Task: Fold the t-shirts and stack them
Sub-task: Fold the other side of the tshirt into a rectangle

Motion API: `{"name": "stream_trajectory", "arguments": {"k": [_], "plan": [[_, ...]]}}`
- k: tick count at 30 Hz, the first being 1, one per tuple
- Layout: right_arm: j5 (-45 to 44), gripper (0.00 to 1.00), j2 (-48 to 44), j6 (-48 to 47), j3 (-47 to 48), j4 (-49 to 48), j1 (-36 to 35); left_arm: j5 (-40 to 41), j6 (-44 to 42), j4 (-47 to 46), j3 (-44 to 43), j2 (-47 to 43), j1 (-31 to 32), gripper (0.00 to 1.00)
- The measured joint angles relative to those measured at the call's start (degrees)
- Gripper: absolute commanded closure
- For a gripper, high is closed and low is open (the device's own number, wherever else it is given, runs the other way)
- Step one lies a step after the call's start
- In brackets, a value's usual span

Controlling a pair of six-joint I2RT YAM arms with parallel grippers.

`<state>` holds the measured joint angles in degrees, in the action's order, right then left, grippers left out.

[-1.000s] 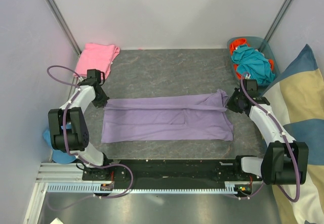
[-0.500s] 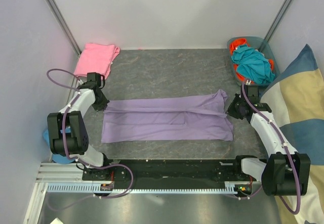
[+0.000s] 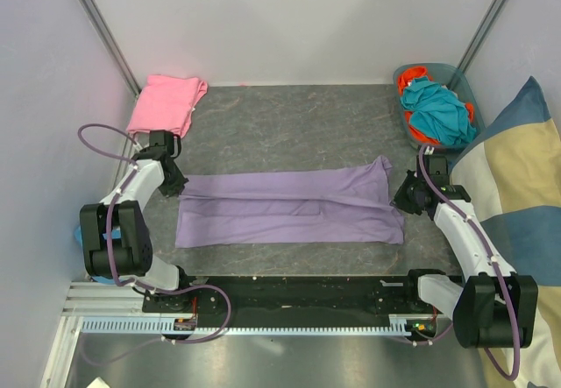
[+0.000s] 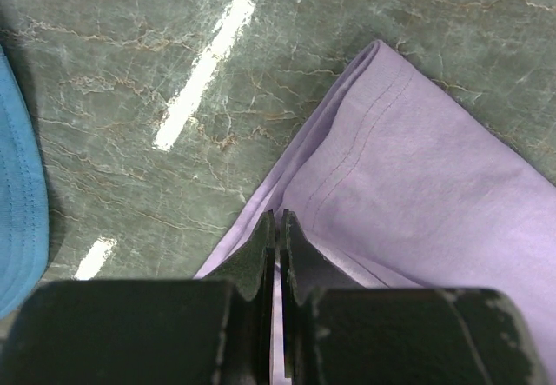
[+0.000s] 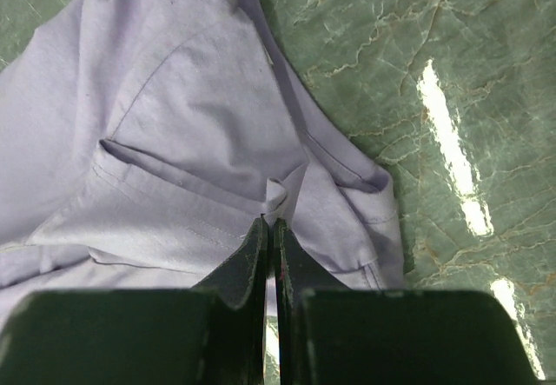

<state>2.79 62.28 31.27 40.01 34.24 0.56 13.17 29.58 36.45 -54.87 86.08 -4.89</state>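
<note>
A lavender t-shirt (image 3: pixel 289 208) lies as a long band across the grey marble table (image 3: pixel 289 125), folded lengthwise. My left gripper (image 3: pixel 178 182) sits at its far left corner, jaws shut on the cloth edge (image 4: pixel 417 176), which shows as a thin strip between the fingers at the left gripper (image 4: pixel 278 215). At the shirt's right end my right gripper (image 3: pixel 399 197) is shut on a small pinch of lavender cloth (image 5: pixel 174 116) that pokes out just past the right gripper (image 5: pixel 270 222). A folded pink t-shirt (image 3: pixel 165 101) rests at the far left corner.
A teal basket (image 3: pixel 458 73) holding teal and orange clothes stands at the far right corner. A big blue, cream and tan striped cushion (image 3: pixel 517 195) leans along the right side. A blue object (image 4: pixel 17 211) lies off the table's left edge. Walls close in on both sides.
The right gripper has come toward the near edge, drawing the shirt's right end with it. The left gripper has shifted slightly toward the near edge. The shirt's upper fold lies flatter.
</note>
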Motion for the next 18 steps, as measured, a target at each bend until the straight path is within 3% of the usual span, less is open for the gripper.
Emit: {"name": "stream_trajectory", "arguments": {"k": [5,8,9,10,11,14,18], "plan": [[-0.04,1.0,-0.63,-0.04,-0.24,0.57,0.0,0.07,0.39,0.2,0.98,-0.63,-0.13,0.97],[-0.04,0.96,-0.66,-0.04,-0.24,0.57,0.0,0.11,0.81,0.57,1.97,-1.64,-0.17,0.88],[-0.04,0.91,-0.68,-0.04,-0.24,0.57,0.0,0.13,0.98,0.72,2.21,-1.86,-0.17,0.78],[-0.07,0.75,-0.66,-0.04,-0.24,0.59,0.0,0.17,1.31,0.96,2.45,-2.1,-0.17,0.52],[-0.04,0.65,-0.66,-0.04,-0.24,0.59,0.0,0.28,1.84,1.27,2.67,-2.29,-0.17,0.01],[-0.31,0.4,-0.68,-0.31,-0.24,0.92,0.02,0.98,3.76,1.99,3.5,-3.08,-0.46,0.0],[-2.36,0.34,-1.2,-0.04,-0.24,2.05,0.04,1.86,6.05,3.15,3.91,-4.79,-1.31,0.0]]}}
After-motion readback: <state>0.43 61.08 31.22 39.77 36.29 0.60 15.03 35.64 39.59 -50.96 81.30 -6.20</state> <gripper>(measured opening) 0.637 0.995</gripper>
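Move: Each hand pinches one end of the t-shirt's folded-over edge. The bare lower layer it is to be laid on begins just behind the left hand, its middle about 7 cm back and 4 cm below, with the near left corner 14 cm back and 2 cm left. From the right hand that layer's middle is some 6 cm back and 6 cm below; the near right corner is 10 cm back, 3 cm right, and the far right corner 11 cm forward, 2 cm left. Both hands let go of the purple cloth as they open. The left first draws its pinched end about 3 cm back over the lower layer, sinking slightly, then spreads its fingers fully with a small counter-clockwise turn. The right holds its end almost in place and opens to roughly two thirds, easing about 1 cm back and left. ##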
